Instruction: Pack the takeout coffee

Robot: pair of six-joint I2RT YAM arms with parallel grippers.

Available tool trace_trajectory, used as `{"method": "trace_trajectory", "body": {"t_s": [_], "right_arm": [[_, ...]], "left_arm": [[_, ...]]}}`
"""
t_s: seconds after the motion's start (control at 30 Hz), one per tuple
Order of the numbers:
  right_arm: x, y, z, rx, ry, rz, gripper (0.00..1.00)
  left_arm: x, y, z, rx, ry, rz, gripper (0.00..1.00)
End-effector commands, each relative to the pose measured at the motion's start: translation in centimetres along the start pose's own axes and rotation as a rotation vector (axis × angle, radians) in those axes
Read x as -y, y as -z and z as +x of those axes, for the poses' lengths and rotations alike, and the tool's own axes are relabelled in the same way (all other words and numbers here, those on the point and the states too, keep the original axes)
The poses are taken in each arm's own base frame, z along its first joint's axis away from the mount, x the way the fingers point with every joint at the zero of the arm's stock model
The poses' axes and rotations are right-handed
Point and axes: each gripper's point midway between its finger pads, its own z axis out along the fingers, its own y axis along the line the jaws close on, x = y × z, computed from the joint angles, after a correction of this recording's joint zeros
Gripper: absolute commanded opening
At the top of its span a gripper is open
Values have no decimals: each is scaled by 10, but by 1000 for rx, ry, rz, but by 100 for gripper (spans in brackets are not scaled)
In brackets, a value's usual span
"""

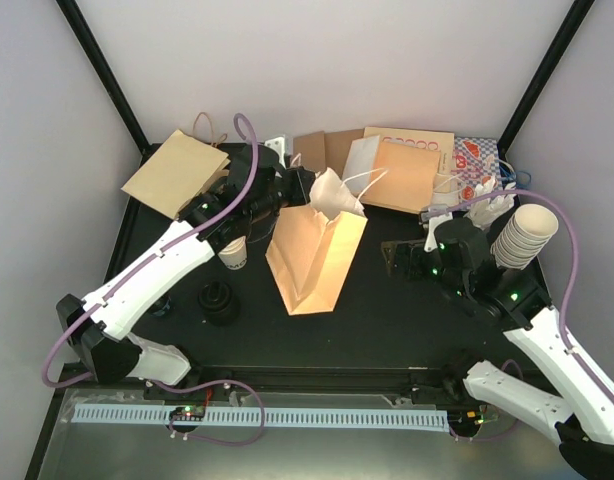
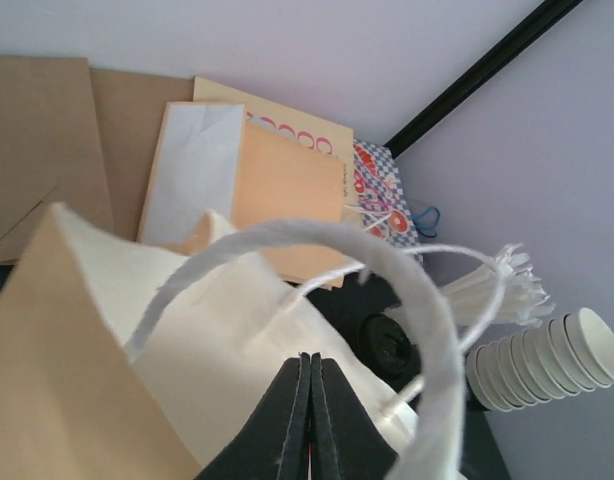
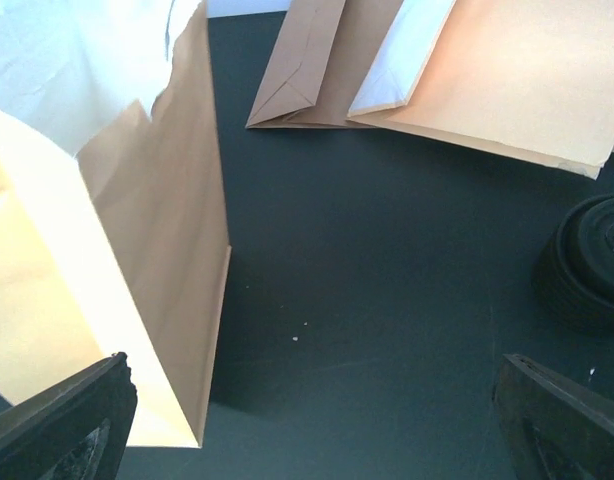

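A tan paper bag (image 1: 315,255) stands open mid-table, its white inside (image 2: 237,350) filling the left wrist view. My left gripper (image 1: 299,193) is shut at the bag's top rim, fingertips pressed together (image 2: 310,357), with a white twisted handle (image 2: 387,260) arching over them. One takeout coffee cup (image 1: 234,255), cream, stands left of the bag, under my left arm. My right gripper (image 1: 399,260) hangs wide open right of the bag (image 3: 157,250), over bare black mat (image 3: 387,300), holding nothing.
A black round stack (image 1: 219,300) sits left front; another black round thing (image 3: 587,265) lies right of my right gripper. Lidless cream cups (image 1: 527,235) are stacked at the right. Flat paper bags (image 1: 407,165) line the back, and a brown one (image 1: 177,172) lies back left.
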Motion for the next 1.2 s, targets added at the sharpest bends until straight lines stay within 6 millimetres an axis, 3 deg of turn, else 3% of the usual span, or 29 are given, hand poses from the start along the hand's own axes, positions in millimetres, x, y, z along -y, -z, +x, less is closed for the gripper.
{"method": "trace_trajectory", "body": {"t_s": [0.0,0.23,0.4,0.5,0.77,1.17], "right_arm": [[-5,-2,-1,15,-19,-29,100],[-5,-7,6,-5,-19,-33,100],[-7,-12,10,-23,-20,-43,100],[-9,-15,11,-32,-15,-50,100],[-19,-14,-1,-30,28,-80,100],[-61,-15,-36,-58,82,-202,95]], "left_arm": [[10,6,-12,39,38,60,2],[-25,-4,13,-3,85,14,3],[-41,4,18,6,55,-31,48],[-40,23,13,28,39,-28,61],[-42,38,35,-46,57,0,68],[-48,45,57,-119,78,6,68]]}}
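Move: Hanging from the left hand's shut fingers, the kraft bag has its middle about 14 cm below, 7 cm back and 2 cm right of them; its standing spot is bare table some 9 cm back, 1 cm right and 35 cm down. The white cups stand roughly 18 cm left of that hand, 2 cm back. From the open right hand the bag is about 16 cm left and 3 cm ahead; the black lids are 12 cm ahead, 8 cm right. Lowering the bag about 6 cm, the left hand drifts left, opens its fingers at the bottom and lets go of the upper edge; still opening, it rises some 4 cm, draws back and left, then sinks again over the bag's left side. The right hand, still wide open, eases down, then swings about 4 cm left and up towards the bag. ##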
